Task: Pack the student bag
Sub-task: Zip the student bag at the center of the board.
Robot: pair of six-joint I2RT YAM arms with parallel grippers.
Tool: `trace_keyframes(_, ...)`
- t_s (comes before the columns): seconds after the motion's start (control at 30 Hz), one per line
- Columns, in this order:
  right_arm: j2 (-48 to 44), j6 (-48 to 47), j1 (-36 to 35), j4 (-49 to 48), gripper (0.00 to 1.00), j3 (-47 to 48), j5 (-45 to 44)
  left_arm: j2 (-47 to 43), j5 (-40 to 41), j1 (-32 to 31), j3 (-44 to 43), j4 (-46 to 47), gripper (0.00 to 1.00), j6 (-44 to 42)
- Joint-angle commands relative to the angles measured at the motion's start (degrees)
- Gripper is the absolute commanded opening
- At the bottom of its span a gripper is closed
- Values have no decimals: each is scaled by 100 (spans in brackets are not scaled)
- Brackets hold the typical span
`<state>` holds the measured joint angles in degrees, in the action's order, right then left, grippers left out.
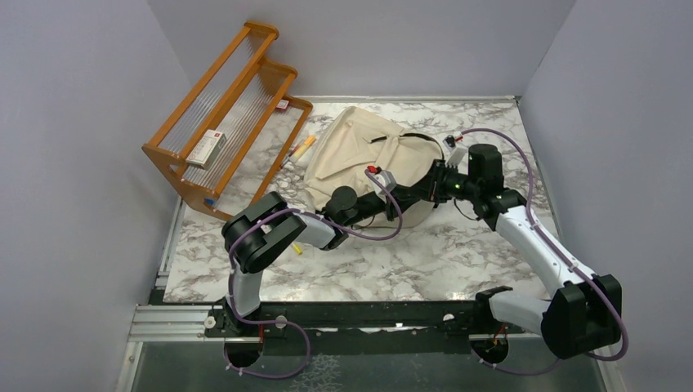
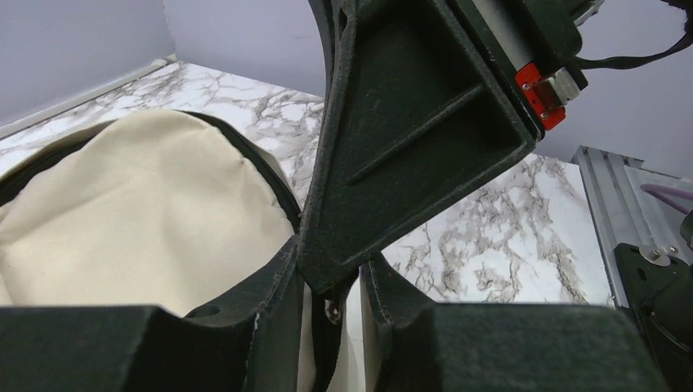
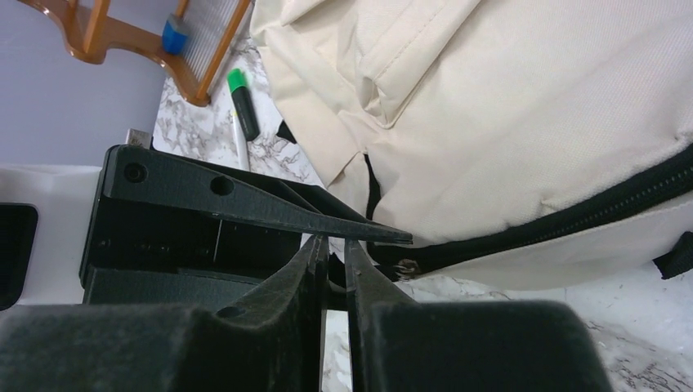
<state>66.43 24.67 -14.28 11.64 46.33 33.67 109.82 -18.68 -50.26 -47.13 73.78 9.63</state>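
The student bag [image 1: 351, 151] is a beige canvas backpack lying at the back middle of the marble table. Both grippers meet at its near right edge, by the black zipper [image 3: 572, 204]. My left gripper [image 2: 333, 282] stands narrowly open, with the black zipper strip and its metal slider [image 2: 333, 309] between its fingers; a light gap shows beside the strip. My right gripper [image 3: 335, 245] crosses just above the left one. Its jaws are a thin slit apart, with the marble showing through. The metal slider [image 3: 402, 265] sits just right of its tips. In the top view the two grippers [image 1: 406, 196] [image 1: 425, 188] almost touch.
A wooden rack [image 1: 221, 114] leans at the back left with a small box [image 1: 204, 149] on it. An orange pen [image 1: 302, 147] lies between the rack and the bag. A green highlighter [image 3: 243, 102] lies by the bag's corner. A small yellow item [image 1: 297, 247] is near the left arm.
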Motion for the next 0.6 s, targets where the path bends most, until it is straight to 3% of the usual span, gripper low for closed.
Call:
trace_keyframes(0.0,-296,12,-39,-275,23,88,-275,80,-107,-37,-53,172,0,171)
trace_keyframes(0.17,-508,-133,-39,-126,35,162,-807,132,-166,-28,-114,133,0,163)
trace_keyframes(0.47,-887,32,-39,-2,48,90,-1700,202,-281,-4,-123,85,0,212)
trace_keyframes(0.57,-957,277,-39,155,58,68,-2247,205,-299,5,-121,73,0,215)
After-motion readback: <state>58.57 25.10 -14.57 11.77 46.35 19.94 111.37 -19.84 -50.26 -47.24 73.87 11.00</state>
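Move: The zip pull sits right between the two meeting grippers: about 1 cm below the left hand's fingertips and level with them, and some 1 cm ahead of and 1 cm below the right hand. From the right hand, the dark strap end lies about 5 cm to the right, 1 cm back and 7 cm lower. The black shoulder strap is roughly 13 cm ahead, straight out, and 6 cm lower. The left fingers, at first straddling the right fingertips, shut on the zip pull as the right fingers come free and open from slightly parted to about half. The right hand backs off from the pull some 3 cm up and 3 cm right, drifting a little forward and turning about 10 degrees clockwise as its fingertips tip up. The left sinks about 1 cm. ##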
